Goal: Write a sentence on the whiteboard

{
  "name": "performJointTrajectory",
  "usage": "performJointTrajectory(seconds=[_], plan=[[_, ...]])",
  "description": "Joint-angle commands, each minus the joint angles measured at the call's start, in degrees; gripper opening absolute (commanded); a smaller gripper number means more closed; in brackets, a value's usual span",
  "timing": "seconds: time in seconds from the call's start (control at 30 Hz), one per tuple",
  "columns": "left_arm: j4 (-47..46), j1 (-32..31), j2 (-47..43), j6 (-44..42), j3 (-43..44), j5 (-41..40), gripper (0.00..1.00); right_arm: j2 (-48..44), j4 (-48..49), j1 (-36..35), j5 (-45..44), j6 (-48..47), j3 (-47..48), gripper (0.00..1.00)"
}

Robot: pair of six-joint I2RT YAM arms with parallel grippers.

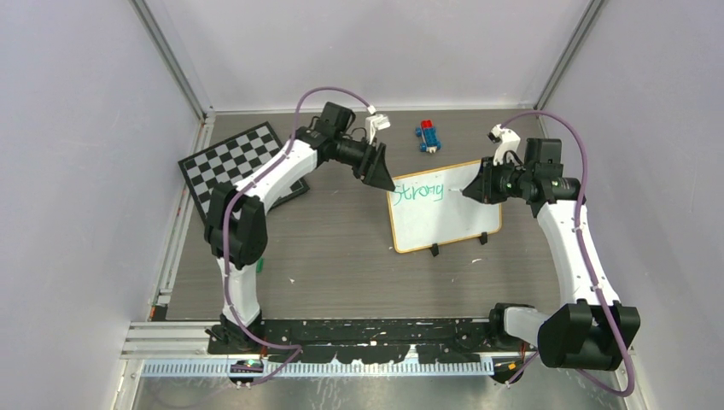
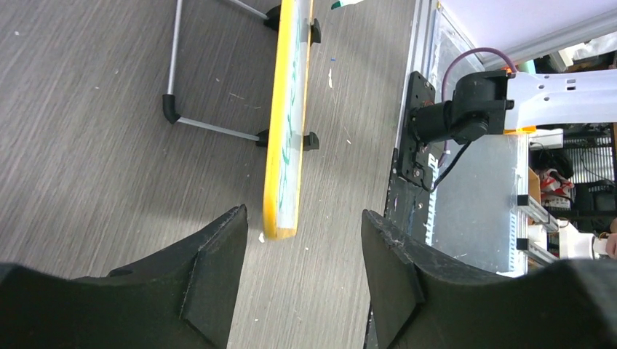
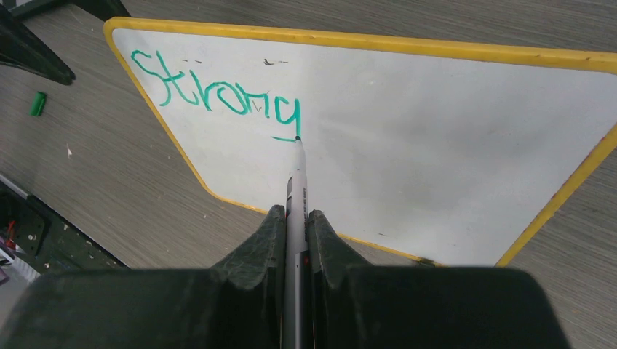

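The whiteboard (image 1: 448, 220), white with a yellow-tan frame, stands propped on the table right of centre. Of the sentence, only the green word "Strong" (image 3: 218, 94) shows, along the board's top (image 1: 418, 191). My right gripper (image 3: 295, 213) is shut on a grey marker (image 3: 297, 182), whose tip touches the board at the tail of the "g". It reaches in from the board's right side (image 1: 478, 190). My left gripper (image 1: 384, 179) is open at the board's upper left corner. In the left wrist view the board's edge (image 2: 284, 145) ends between the spread jaws (image 2: 302, 214), touching neither.
A black-and-white checkerboard (image 1: 235, 162) lies at the back left. A small blue and red toy (image 1: 429, 137) sits behind the whiteboard. A green marker cap (image 3: 38, 103) lies on the table left of the board. The board's wire stand (image 2: 174, 109) sticks out behind it.
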State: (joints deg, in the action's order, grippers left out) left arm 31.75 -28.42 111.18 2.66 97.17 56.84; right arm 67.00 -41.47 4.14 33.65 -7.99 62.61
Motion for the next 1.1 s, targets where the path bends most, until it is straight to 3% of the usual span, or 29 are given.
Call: performJointTrajectory(seconds=[0.0, 0.37, 0.53, 0.6, 0.8, 1.07], plan=[[-3.1, -0.9, 2.1, 1.4, 3.2, -0.5, 0.59, -1.2, 3.3, 0.1, 1.7, 0.5, -0.8, 0.0], [-4.9, -3.0, 4.8, 3.1, 4.7, -0.6, 0.49, -1.6, 6.1, -0.4, 0.4, 2.0, -1.7, 0.0], [-4.7, -3.9, 6.0, 3.0, 5.3, -0.4, 0.39, -1.9, 6.0, -0.7, 1.0, 2.3, -0.9, 0.0], [-3.3, -3.9, 6.8, 2.4, 6.2, -0.2, 0.3, -2.0, 5.9, -0.8, 1.8, 2.5, -0.9, 0.0], [7.4, -3.9, 7.8, -6.0, 11.8, -3.2, 0.0, -2.5, 4.6, -0.8, 3.5, 2.1, -0.1, 0.0], [23.8, -3.7, 10.5, -16.5, 20.6, -6.8, 0.0, -2.7, 3.7, -0.8, 3.9, 1.3, 1.0, 0.0]])
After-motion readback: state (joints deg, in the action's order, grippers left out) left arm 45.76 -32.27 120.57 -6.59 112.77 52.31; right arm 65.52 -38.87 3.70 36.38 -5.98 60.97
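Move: The whiteboard's upper left corner, which the left gripper goes for, lies about 4 cm to its right, 3 cm below it and 1 cm ahead. The green word on the board is some 9 cm to the left hand's right, 2 cm back and 5 cm down; the blue toy car lies roughly 18 cm ahead, 13 cm right and 18 cm down. From the right hand, holding the marker, that corner is about 17 cm left, 4 cm ahead and 3 cm down. The open left gripper slides right and down, about 4.5 cm in all, until its fingers straddle the whiteboard's upper left corner, and shuts on the board's yellow-rimmed edge, then draws back left and up by about 1 cm each with a slight tilt of the wrist, keeping the pinch. Meanwhile the right hand keeps its hold on the marker and stays almost in place, the tip clear of the board just right of the word's last letter, drifting only about 1 cm left. ##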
